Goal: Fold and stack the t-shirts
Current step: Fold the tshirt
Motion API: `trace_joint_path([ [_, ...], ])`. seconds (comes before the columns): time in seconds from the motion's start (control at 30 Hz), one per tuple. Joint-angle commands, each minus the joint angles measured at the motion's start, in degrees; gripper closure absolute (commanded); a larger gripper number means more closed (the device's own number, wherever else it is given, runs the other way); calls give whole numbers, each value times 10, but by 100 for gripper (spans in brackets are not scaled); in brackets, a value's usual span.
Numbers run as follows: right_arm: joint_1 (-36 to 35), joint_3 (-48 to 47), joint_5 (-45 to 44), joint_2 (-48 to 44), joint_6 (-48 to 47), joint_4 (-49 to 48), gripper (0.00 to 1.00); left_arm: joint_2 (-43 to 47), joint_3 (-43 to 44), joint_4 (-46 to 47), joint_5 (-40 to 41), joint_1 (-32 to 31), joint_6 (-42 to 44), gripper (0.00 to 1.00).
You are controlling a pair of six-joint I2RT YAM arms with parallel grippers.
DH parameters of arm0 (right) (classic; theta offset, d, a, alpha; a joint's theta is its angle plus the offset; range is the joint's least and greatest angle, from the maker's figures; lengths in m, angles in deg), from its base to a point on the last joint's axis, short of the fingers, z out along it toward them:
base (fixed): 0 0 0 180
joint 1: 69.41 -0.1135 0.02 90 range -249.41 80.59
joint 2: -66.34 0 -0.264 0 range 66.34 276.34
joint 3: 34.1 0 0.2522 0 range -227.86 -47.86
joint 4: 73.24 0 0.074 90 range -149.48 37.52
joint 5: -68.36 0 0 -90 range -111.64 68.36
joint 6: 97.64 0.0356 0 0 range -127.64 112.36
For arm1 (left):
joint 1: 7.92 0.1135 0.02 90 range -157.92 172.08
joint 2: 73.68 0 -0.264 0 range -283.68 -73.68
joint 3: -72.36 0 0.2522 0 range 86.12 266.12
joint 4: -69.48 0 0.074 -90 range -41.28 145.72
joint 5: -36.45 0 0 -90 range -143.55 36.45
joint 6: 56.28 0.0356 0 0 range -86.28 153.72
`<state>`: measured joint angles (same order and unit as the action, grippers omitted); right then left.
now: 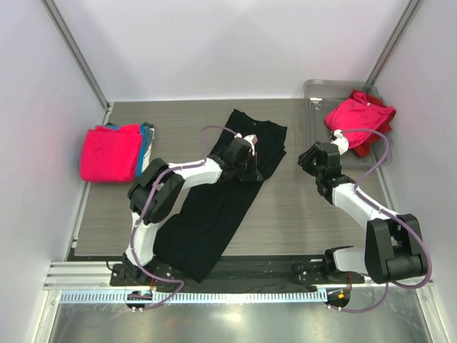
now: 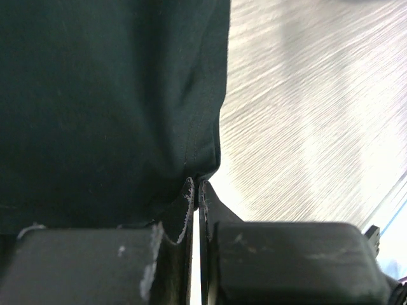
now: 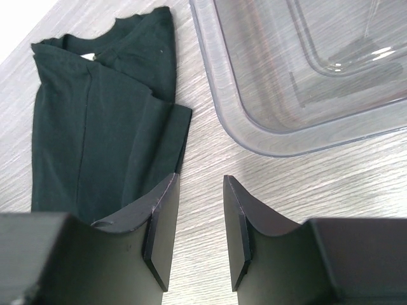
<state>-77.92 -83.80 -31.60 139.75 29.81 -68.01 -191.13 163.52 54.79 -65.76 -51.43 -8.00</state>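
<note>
A large black t-shirt (image 1: pixel 214 214) lies stretched diagonally across the middle of the table, its right side folded inward near the collar. My left gripper (image 1: pixel 248 156) rests on its upper part, and in the left wrist view the gripper (image 2: pixel 196 184) is shut, pinching the black t-shirt's (image 2: pixel 108 95) edge at the fingertips. My right gripper (image 1: pixel 307 156) stands open over bare table, nothing between its fingers (image 3: pixel 162 229); the black shirt (image 3: pixel 95 127) lies just left of it. A pink t-shirt (image 1: pixel 357 114) is crumpled over a red one (image 1: pixel 368 148) at the tray.
A clear plastic tray (image 1: pixel 314 89) stands at the back right, its rim (image 3: pixel 254 140) close ahead of my right gripper. A folded stack, pink shirt (image 1: pixel 111 153) over teal (image 1: pixel 148 136), lies at the left. White walls enclose the table on three sides.
</note>
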Motion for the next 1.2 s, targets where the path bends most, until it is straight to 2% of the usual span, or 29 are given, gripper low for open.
trace_joint_path([
  [0.0, 2, -12, -8, 16, 5, -8, 60, 39, -14, 49, -11, -12, -13, 100],
  [0.27, 3, -31, 4, 53, 3, 7, 58, 43, -34, 87, -31, -27, -36, 100],
  [0.33, 3, -40, 11, 70, -1, 11, 61, 47, -43, 97, -58, -26, -32, 88],
  [0.37, 3, -42, 21, 75, -3, 12, 61, 49, -52, 101, -62, -27, -32, 67],
  [0.4, 2, -45, 27, 81, -4, 12, 61, 54, -60, 107, -58, -26, -33, 57],
  [0.47, 0, -55, 34, 102, -7, 13, 59, 78, -80, 124, -42, -26, -30, 44],
  [0.53, -10, -72, 34, 129, -8, 21, 59, 99, -96, 117, -21, -20, -24, 39],
  [0.67, -43, -113, 6, 186, -12, 40, 67, 140, -94, 83, -36, 17, -29, 38],
  [0.8, -72, -162, -33, 234, -19, 71, 76, 151, -78, 23, -36, 86, -24, 38],
  [0.9, -84, -178, -41, 260, -17, 76, 90, 137, -52, -22, -21, 114, -5, 39],
  [0.93, -86, -188, -52, 266, -16, 82, 99, 130, -44, -32, -13, 130, 0, 39],
  [1.17, -103, -236, -116, 320, -13, 162, 99, 35, 33, -77, -4, 151, 11, 41],
])
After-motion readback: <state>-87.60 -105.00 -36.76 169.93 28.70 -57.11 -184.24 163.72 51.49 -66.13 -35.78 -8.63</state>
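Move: My left hand has the shirt's folded-over flap in its fingers; the spot where the flap goes down is about 3 cm back, 2 cm right and 3 cm below. From that hand the collar lies some 22 cm straight ahead, the left edge below the shoulder about 16 cm ahead and 13 cm left. For my empty right hand, the shirt's right edge is about 3 cm ahead, 6 cm left and 9 cm down; the bin's middle is roughly 20 cm ahead and 21 cm right. With my left hand I draw the pinched flap a little farther back and right, open to let go, then lift and swing some 18 cm forward and left, open, over the shirt towards its left edge. Meanwhile my right hand sinks about 9 cm, tipping down some 20 degrees, moves left and a bit forward to the right edge, and shuts to pinch the cloth there. ##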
